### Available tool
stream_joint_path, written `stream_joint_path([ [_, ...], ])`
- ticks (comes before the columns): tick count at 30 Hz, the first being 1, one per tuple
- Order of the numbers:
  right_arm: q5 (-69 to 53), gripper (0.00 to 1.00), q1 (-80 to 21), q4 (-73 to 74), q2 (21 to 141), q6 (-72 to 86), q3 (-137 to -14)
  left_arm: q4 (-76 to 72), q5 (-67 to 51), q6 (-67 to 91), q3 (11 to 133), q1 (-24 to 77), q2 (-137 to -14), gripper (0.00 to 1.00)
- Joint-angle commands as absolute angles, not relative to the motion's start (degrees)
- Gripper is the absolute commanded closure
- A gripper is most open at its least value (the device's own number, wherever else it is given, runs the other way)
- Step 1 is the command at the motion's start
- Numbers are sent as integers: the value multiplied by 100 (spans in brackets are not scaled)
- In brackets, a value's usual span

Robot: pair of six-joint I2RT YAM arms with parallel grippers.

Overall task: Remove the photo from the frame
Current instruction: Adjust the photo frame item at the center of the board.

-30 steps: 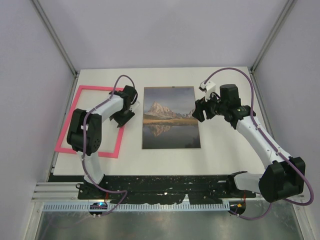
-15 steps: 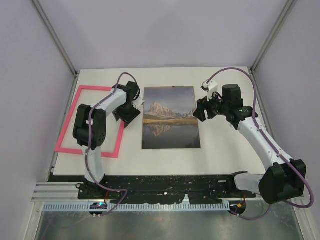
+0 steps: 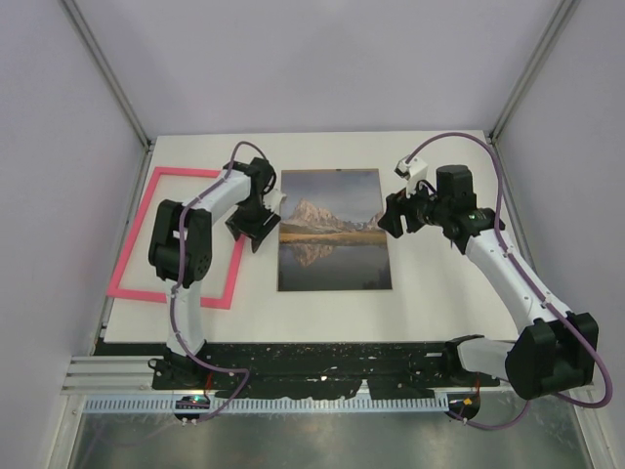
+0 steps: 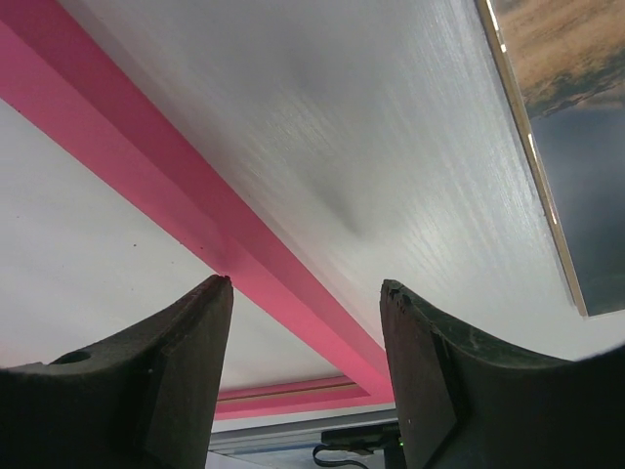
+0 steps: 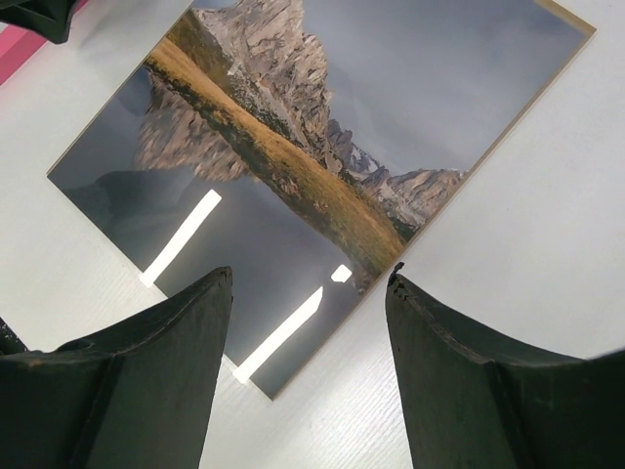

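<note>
The photo (image 3: 332,230), a mountain mirrored in a dark lake, lies flat on the white table in the middle, outside the frame. The pink frame (image 3: 132,239) lies empty to its left. My left gripper (image 3: 260,229) hovers over the frame's right bar, open and holding nothing. In the left wrist view the gripper (image 4: 306,285) is over the pink bar (image 4: 195,195), and the photo (image 4: 571,166) lies to the right. My right gripper (image 3: 390,219) is open over the photo's right edge. Its wrist view shows the gripper (image 5: 311,276) above the photo (image 5: 293,147).
The white table (image 3: 439,293) ends at a metal rail in front, by the arm bases. Grey walls close in the left, right and back. A corner of the pink frame (image 5: 8,54) and the left gripper's tip (image 5: 39,15) show in the right wrist view.
My left gripper has swung right, still over the frame's bar but nearer the photo's left edge, with its jaws a little wider. The right gripper has shifted only slightly. Photo and frame lie as before.
</note>
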State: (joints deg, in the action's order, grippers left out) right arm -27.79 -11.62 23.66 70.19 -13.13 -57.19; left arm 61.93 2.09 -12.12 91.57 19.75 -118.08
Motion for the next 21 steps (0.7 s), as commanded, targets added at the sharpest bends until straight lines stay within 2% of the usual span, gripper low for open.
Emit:
stream_joint_path([
  [1,-2935,32,-1134,2127,6864,-1248,-5739,6100,396,-967,9343,1890,-11637,33],
  [4,-2962,32,-1125,2145,6891,-1248,-5748,6082,396,-949,9316,1846,-11654,17],
  [8,-2962,32,-1125,2145,6926,-1231,-5774,6266,185,-853,9465,1758,-11848,13],
  [16,-2918,32,-1116,2153,6943,-1239,-5766,6952,-360,-721,10142,1731,-12278,13],
  [17,-2909,32,-1116,2153,6935,-1239,-5766,6987,-360,-695,10169,1723,-12304,12],
  [18,-2892,32,-1116,2136,6935,-1239,-5766,7013,-334,-668,10221,1723,-12348,3],
  [21,-2918,32,-1116,2153,6935,-1213,-5774,7058,-168,-528,10353,1731,-12419,0],
])
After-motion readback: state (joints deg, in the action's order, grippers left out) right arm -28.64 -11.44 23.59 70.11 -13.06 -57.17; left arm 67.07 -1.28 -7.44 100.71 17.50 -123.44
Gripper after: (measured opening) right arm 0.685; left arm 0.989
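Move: The left hand hangs fingers-down, low over the pink frame's right rail, which lies about 3 cm below and 1 cm to its left. The photo's middle is some 22 cm to the hand's right, 3 cm ahead and 3 cm lower; the frame's middle is about 15 cm left and 1 cm ahead. From the right hand, the photo is some 11 cm left, 5 cm ahead and 18 cm below. Opening its fingers wide, the left hand eases about 2 cm forward along the frame's right rail. ##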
